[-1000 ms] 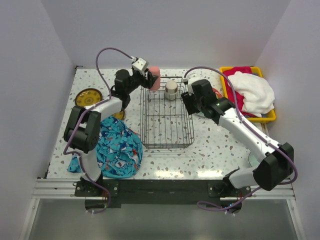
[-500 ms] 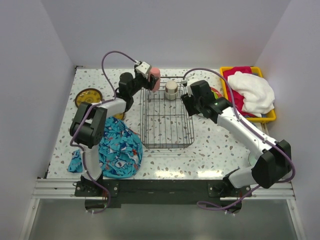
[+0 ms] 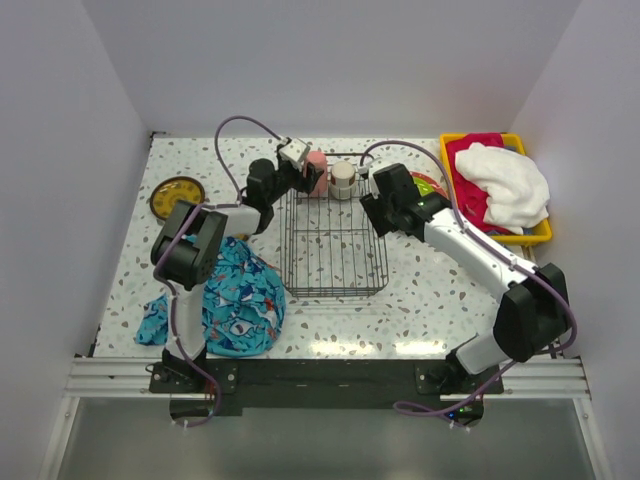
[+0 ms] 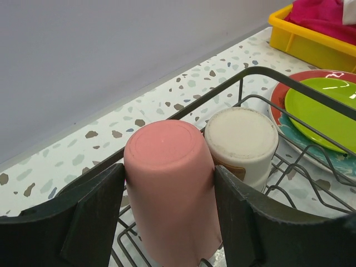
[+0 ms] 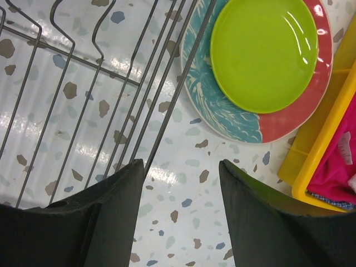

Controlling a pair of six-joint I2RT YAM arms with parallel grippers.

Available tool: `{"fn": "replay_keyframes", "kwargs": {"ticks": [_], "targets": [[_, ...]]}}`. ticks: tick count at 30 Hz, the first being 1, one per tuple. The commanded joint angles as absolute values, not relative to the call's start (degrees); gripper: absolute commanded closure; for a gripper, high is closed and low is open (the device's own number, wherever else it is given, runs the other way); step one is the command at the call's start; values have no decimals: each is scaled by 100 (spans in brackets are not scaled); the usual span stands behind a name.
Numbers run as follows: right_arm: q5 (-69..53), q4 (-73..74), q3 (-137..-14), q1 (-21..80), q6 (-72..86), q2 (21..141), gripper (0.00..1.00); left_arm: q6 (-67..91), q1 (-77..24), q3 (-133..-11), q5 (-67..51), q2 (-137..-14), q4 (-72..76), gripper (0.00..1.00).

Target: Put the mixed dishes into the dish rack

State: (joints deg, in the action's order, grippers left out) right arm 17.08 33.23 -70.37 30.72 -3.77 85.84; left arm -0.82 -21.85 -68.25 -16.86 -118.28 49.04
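My left gripper (image 3: 306, 172) (image 4: 168, 167) is shut on the pink cup (image 3: 317, 172) (image 4: 169, 194). The cup is upside down, its lower end inside the far left corner of the dish rack (image 3: 333, 240) (image 4: 267, 72). Right beside it a cream cup (image 3: 343, 180) (image 4: 242, 142) stands upside down in the rack. My right gripper (image 3: 378, 200) (image 5: 181, 164) hangs open over bare table just right of the rack wires (image 5: 83, 83). A lime-green plate (image 5: 261, 50) (image 4: 328, 108) lies on a teal-and-red plate (image 5: 222, 114) (image 4: 295, 136) right of the rack. A yellow-olive plate (image 3: 177, 195) lies far left.
A yellow tray (image 3: 535, 235) (image 5: 322, 150) (image 4: 311, 39) with a white towel (image 3: 510, 185) and pink cloth stands at the back right. The blue patterned cloth (image 3: 235, 295) is heaped at the front left, beside the rack. White walls close in three sides.
My left gripper has carried the pink cup right and down, from outside the rack's far left corner into it, next to the cream cup. The right arm shifted slightly towards the rack.
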Motion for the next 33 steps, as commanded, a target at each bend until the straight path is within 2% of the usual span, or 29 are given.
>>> {"fn": "replay_keyframes", "kwargs": {"ticks": [1, 2, 4, 5, 6, 8, 9, 19, 20, 22, 24, 33], "targets": [[1775, 3313, -7348, 3041, -483, 8648, 40, -88, -2206, -6873, -1407, -11830, 5449, 100], [1767, 3305, -7365, 3050, -483, 8675, 40, -123, -2206, -6882, -1380, -11847, 5423, 100], [1758, 3270, -7392, 3041, -501, 8684, 40, -149, -2206, -6891, -1293, -11848, 5353, 91], [1749, 3252, -7383, 3032, -518, 8675, 40, -184, -2206, -6908, -1248, -11830, 5274, 84], [1758, 3243, -7383, 3041, -527, 8666, 40, -193, -2206, -6926, -1222, -11821, 5195, 70], [1732, 3226, -7374, 3032, -536, 8640, 40, -219, -2206, -7057, -1230, -11786, 4827, 61], [1723, 3217, -7322, 3024, -536, 8587, 40, -228, -2206, -7092, -1248, -11777, 4721, 53], [1617, 3032, -7067, 3006, -475, 8367, 39, -281, -2206, -7224, -1239, -11549, 3991, 31], [1600, 2997, -7040, 3015, -466, 8358, 39, -299, -2206, -7233, -1213, -11523, 3929, 22], [1608, 2962, -7040, 3015, -466, 8332, 39, -316, -2206, -7242, -1187, -11461, 3763, 16], [1608, 2927, -7049, 3015, -483, 8314, 39, -360, -2197, -7242, -1169, -11391, 3648, 1], [1591, 2927, -7128, 3006, -536, 8200, 39, -290, -2197, -7286, -1284, -10478, 2638, 0]]}}
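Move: The pink cup, upside down and still pinched in the left hand, is wanted on the rack floor in the far-left corner, roughly 8 cm straight below that hand. The white cup already in the rack stands about 7 cm to the hand's right, level with it fore-and-aft and 4 cm lower; the green plate lies 24 cm right, 4 cm back and 11 cm down. From the right hand, that corner spot is about 12 cm ahead, 17 cm left and 8 cm lower. The pink cup is lowered about 2 cm towards the rack floor beside the white cup, the left hand drifting about 1 cm left as its fingers tip down a few degrees. The fingers then spread from their grip to fully open, letting go of the cup on both sides, and the hand lifts some 2 cm and backs off a little more than 1 cm. ##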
